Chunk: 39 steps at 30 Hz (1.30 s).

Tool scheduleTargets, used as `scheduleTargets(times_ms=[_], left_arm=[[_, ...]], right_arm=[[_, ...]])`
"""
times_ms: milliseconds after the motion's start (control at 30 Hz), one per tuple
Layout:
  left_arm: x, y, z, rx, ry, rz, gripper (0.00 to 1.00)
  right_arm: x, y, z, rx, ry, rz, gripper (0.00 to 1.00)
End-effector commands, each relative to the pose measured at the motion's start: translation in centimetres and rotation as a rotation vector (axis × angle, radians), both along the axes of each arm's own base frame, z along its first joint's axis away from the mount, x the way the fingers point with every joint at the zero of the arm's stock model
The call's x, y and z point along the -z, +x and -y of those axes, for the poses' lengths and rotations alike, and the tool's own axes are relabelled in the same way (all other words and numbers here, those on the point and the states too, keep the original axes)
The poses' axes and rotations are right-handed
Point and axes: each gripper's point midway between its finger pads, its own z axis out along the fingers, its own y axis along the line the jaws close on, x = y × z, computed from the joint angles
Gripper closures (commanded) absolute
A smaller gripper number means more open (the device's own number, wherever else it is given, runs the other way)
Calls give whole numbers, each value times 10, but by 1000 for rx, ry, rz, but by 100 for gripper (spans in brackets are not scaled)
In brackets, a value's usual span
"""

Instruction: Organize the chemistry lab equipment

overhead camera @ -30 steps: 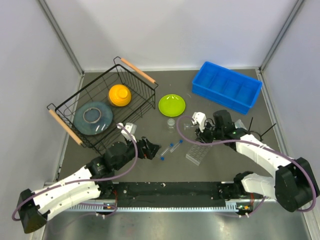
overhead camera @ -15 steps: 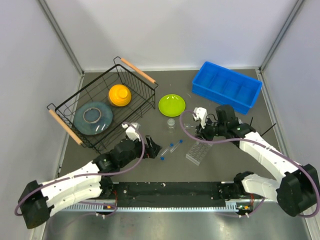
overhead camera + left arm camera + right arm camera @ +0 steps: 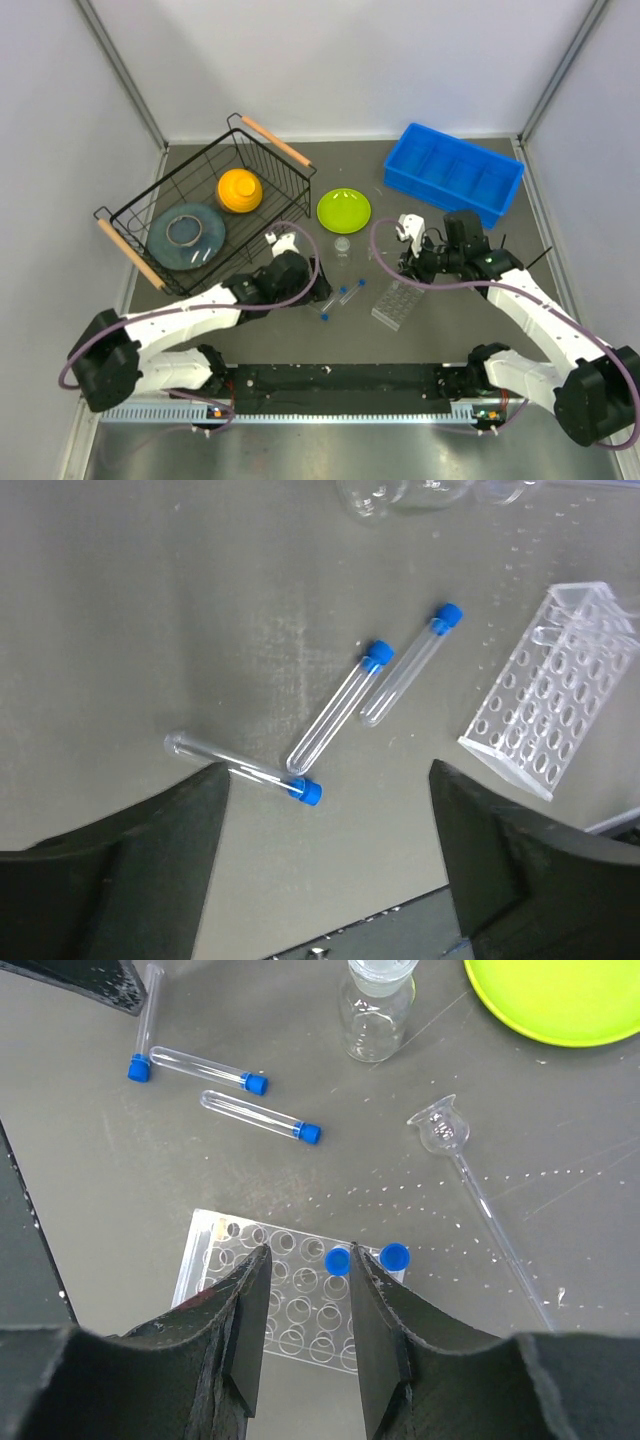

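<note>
Three clear blue-capped tubes lie loose on the grey table: one [image 3: 240,770] close to my left finger, and two side by side [image 3: 335,708] [image 3: 405,667]. My left gripper [image 3: 325,855] [image 3: 314,287] hovers wide open just short of them, holding nothing. The clear grid rack [image 3: 290,1305] [image 3: 397,304] has two capped tubes [image 3: 338,1260] [image 3: 395,1255] standing in its far row. My right gripper [image 3: 305,1330] [image 3: 412,268] hangs above the rack, jaws apart with nothing between them. A small clear stoppered bottle stands beyond the tubes.
A glass funnel with a long stem [image 3: 440,1125] lies right of the bottle. The lime-green plate [image 3: 343,210] sits behind it. A blue divided bin [image 3: 455,175] is at the back right. A wire basket [image 3: 150,200] at the left holds an orange dome [image 3: 240,190] and a dish.
My left arm has reached forward and to the right, toward the loose tubes. The right gripper's jaws have spread a little and it has risen slightly over the rack.
</note>
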Motion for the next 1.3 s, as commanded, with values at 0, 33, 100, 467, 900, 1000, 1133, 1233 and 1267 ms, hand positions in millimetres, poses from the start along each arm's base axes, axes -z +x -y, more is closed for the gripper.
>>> scheduleTargets(times_ms=[0, 33, 100, 467, 900, 1000, 1133, 1233, 1267], left_arm=[[16, -9, -15, -109, 151, -195, 19], [11, -7, -11, -131, 145, -217, 22], [23, -10, -12, -166, 196, -284, 29], [38, -18, -17, -268, 371, -441, 40], [45, -16, -18, -291, 393, -447, 40], [46, -13, -16, -291, 396, -449, 39], [46, -8, -13, -286, 411, -442, 37], [48, -6, -13, -288, 422, -448, 37], [49, -6, -13, -289, 425, -452, 37]], right_arm=[[-26, 9, -1, -8, 26, 89, 62], [-26, 10, 0, -6, 25, 90, 62], [-25, 11, 0, -3, 22, 92, 62], [-23, 13, 5, 14, 13, 94, 61], [-20, 13, 7, 17, 10, 88, 60], [-20, 13, 7, 17, 9, 86, 60], [-20, 14, 7, 19, 8, 87, 60], [-20, 13, 7, 16, 9, 90, 60], [-20, 14, 7, 17, 9, 91, 60]])
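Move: The leftmost test tube lies about 4 cm back, 2 cm left and 8 cm below the left hand. At the same depth, the middle tube is 3 cm back and 4 cm right of this hand, and the outer tube 1 cm back and 7 cm right. The clear rack stands roughly 2 cm back, 17 cm right. From the right hand, the leftmost tube is some 9 cm back, 20 cm left and 13 cm down. The left hand sinks about 5 cm, slightly back-left, towards the leftmost tube, fingers swinging down and partly closing. ##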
